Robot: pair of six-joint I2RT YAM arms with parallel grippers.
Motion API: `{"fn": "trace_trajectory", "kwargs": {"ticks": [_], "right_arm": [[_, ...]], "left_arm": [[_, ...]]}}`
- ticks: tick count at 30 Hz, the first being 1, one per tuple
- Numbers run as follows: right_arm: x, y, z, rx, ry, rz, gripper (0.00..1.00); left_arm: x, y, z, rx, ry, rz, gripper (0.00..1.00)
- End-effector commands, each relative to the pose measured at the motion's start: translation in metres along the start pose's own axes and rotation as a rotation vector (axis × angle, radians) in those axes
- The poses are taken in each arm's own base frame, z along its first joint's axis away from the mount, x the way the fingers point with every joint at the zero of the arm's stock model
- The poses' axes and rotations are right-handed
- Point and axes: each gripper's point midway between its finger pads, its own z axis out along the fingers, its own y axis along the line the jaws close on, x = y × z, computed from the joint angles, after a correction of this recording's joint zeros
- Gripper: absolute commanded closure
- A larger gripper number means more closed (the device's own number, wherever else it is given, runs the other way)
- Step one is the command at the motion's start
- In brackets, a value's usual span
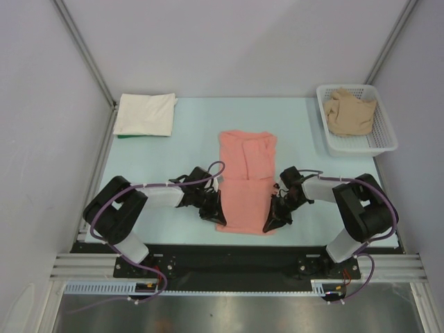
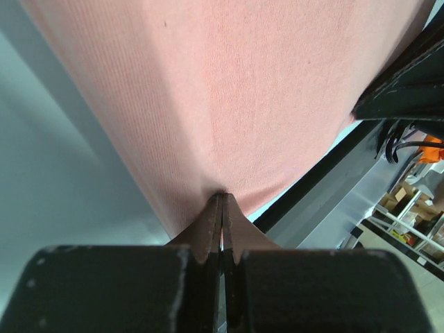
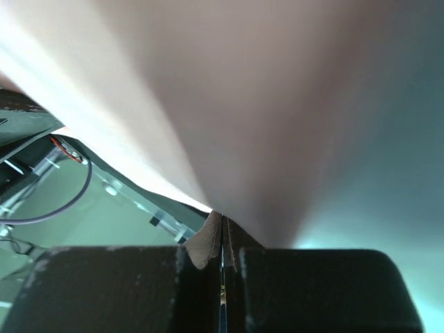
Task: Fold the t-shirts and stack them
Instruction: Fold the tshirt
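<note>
A salmon-pink t-shirt [image 1: 246, 182] lies as a long folded strip at the table's middle, sleeves turned in on top. At its near-left corner my left gripper [image 1: 220, 220] is shut on the cloth. The left wrist view shows the left gripper [image 2: 223, 197] pinching the pink fabric [image 2: 229, 90], which spreads away taut. At the near-right corner my right gripper [image 1: 269, 223] is likewise shut. In the right wrist view the cloth [image 3: 277, 104] rises blurred from the right gripper [image 3: 222, 216]. A cream-white t-shirt [image 1: 144, 114] lies folded at the back left. A tan-beige t-shirt [image 1: 350, 111] sits crumpled in the basket.
The white mesh basket [image 1: 386, 136] stands at the back right corner. A black rail [image 1: 222, 253] with both arm bases runs along the near edge. Grey enclosure walls [image 1: 41, 104] close in the left, right and back sides of the pale blue table [image 1: 152, 163].
</note>
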Motion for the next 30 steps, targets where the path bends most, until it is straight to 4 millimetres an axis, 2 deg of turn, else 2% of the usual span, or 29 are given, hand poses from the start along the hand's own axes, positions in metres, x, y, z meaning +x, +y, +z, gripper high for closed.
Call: {"fn": "trace_trajectory", "kwargs": {"ticks": [1, 5, 7, 8, 10, 12, 13, 14, 16, 17, 18, 21, 22, 23, 25, 26, 29, 30], "right_arm": [[0.003, -0.022, -0.01, 0.058, -0.021, 0.011, 1.0], [0.002, -0.03, -0.029, 0.117, -0.089, 0.014, 1.0], [0.003, -0.025, -0.045, 0.127, -0.146, 0.03, 1.0], [0.004, -0.031, -0.051, 0.161, -0.17, 0.054, 0.97], [0.004, -0.025, -0.061, 0.148, -0.231, 0.063, 0.91], [0.004, -0.018, -0.062, 0.109, -0.26, 0.065, 0.84], [0.007, -0.014, -0.063, 0.08, -0.283, 0.084, 0.82], [0.008, -0.012, -0.062, 0.06, -0.288, 0.104, 0.73], [0.007, -0.006, -0.061, 0.014, -0.318, 0.112, 0.61], [0.008, -0.001, -0.058, -0.032, -0.336, 0.14, 0.53], [0.012, 0.0, -0.054, -0.044, -0.335, 0.143, 0.49], [0.015, 0.0, -0.051, -0.054, -0.368, 0.194, 0.42], [0.019, 0.0, -0.05, -0.05, -0.371, 0.194, 0.41], [0.017, -0.004, -0.048, -0.041, -0.397, 0.252, 0.35], [0.018, 0.003, -0.05, -0.081, -0.448, 0.264, 0.3], [0.01, 0.008, -0.051, -0.118, -0.502, 0.273, 0.28], [0.004, 0.02, -0.055, -0.265, -0.597, 0.347, 0.3], [0.005, 0.013, -0.05, -0.302, -0.6, 0.419, 0.31]], "left_arm": [[0.02, 0.04, 0.008, -0.136, 0.038, -0.008, 0.99], [0.019, 0.04, 0.003, -0.147, 0.023, 0.001, 0.99], [0.016, 0.036, -0.003, -0.149, -0.005, 0.024, 0.98], [0.016, 0.035, -0.005, -0.147, -0.01, 0.028, 0.97], [0.016, 0.029, -0.011, -0.134, -0.017, 0.034, 0.95], [0.016, 0.02, -0.016, -0.111, -0.027, 0.036, 0.91], [0.013, 0.007, -0.024, -0.082, -0.058, 0.056, 0.88], [0.011, 0.001, -0.029, -0.071, -0.073, 0.066, 0.77], [0.01, -0.008, -0.037, -0.057, -0.102, 0.085, 0.68], [0.007, -0.014, -0.045, -0.046, -0.133, 0.097, 0.62], [0.011, -0.012, -0.048, -0.06, -0.127, 0.088, 0.59], [0.016, -0.015, -0.062, -0.061, -0.17, 0.058, 0.56], [0.017, -0.017, -0.066, -0.055, -0.189, 0.0, 0.55], [0.022, -0.016, -0.07, -0.042, -0.209, -0.03, 0.55], [0.021, -0.029, -0.071, 0.041, -0.25, -0.144, 0.55], [0.019, -0.029, -0.068, 0.085, -0.273, -0.161, 0.54], [0.016, -0.04, -0.067, 0.204, -0.307, -0.258, 0.49], [0.015, -0.042, -0.066, 0.23, -0.312, -0.277, 0.47]]}}
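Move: My left hand's shut fingertips are on the near part of the t-shirt, its left near corner some 3 cm left and 2 cm back. My right hand's tips are on the cloth too, the right near corner about 3 cm right and 1 cm back. Both corners are just below the hand points. The middle of the crosswise cloth edge lies roughly 15 cm ahead and 7 cm right of my left hand, 17 cm ahead and 6 cm left of my right. I carry my right hand on rightwards along the near hem about 4 cm, lifting it off the cloth, then ease it back towards me and a little left, still raised and turning some 30 degrees clockwise as the fingers open wide. My left hand holds briefly, then rises about 6 cm while going left and back towards its near corner, opening halfway and turning slightly counter-clockwise. ##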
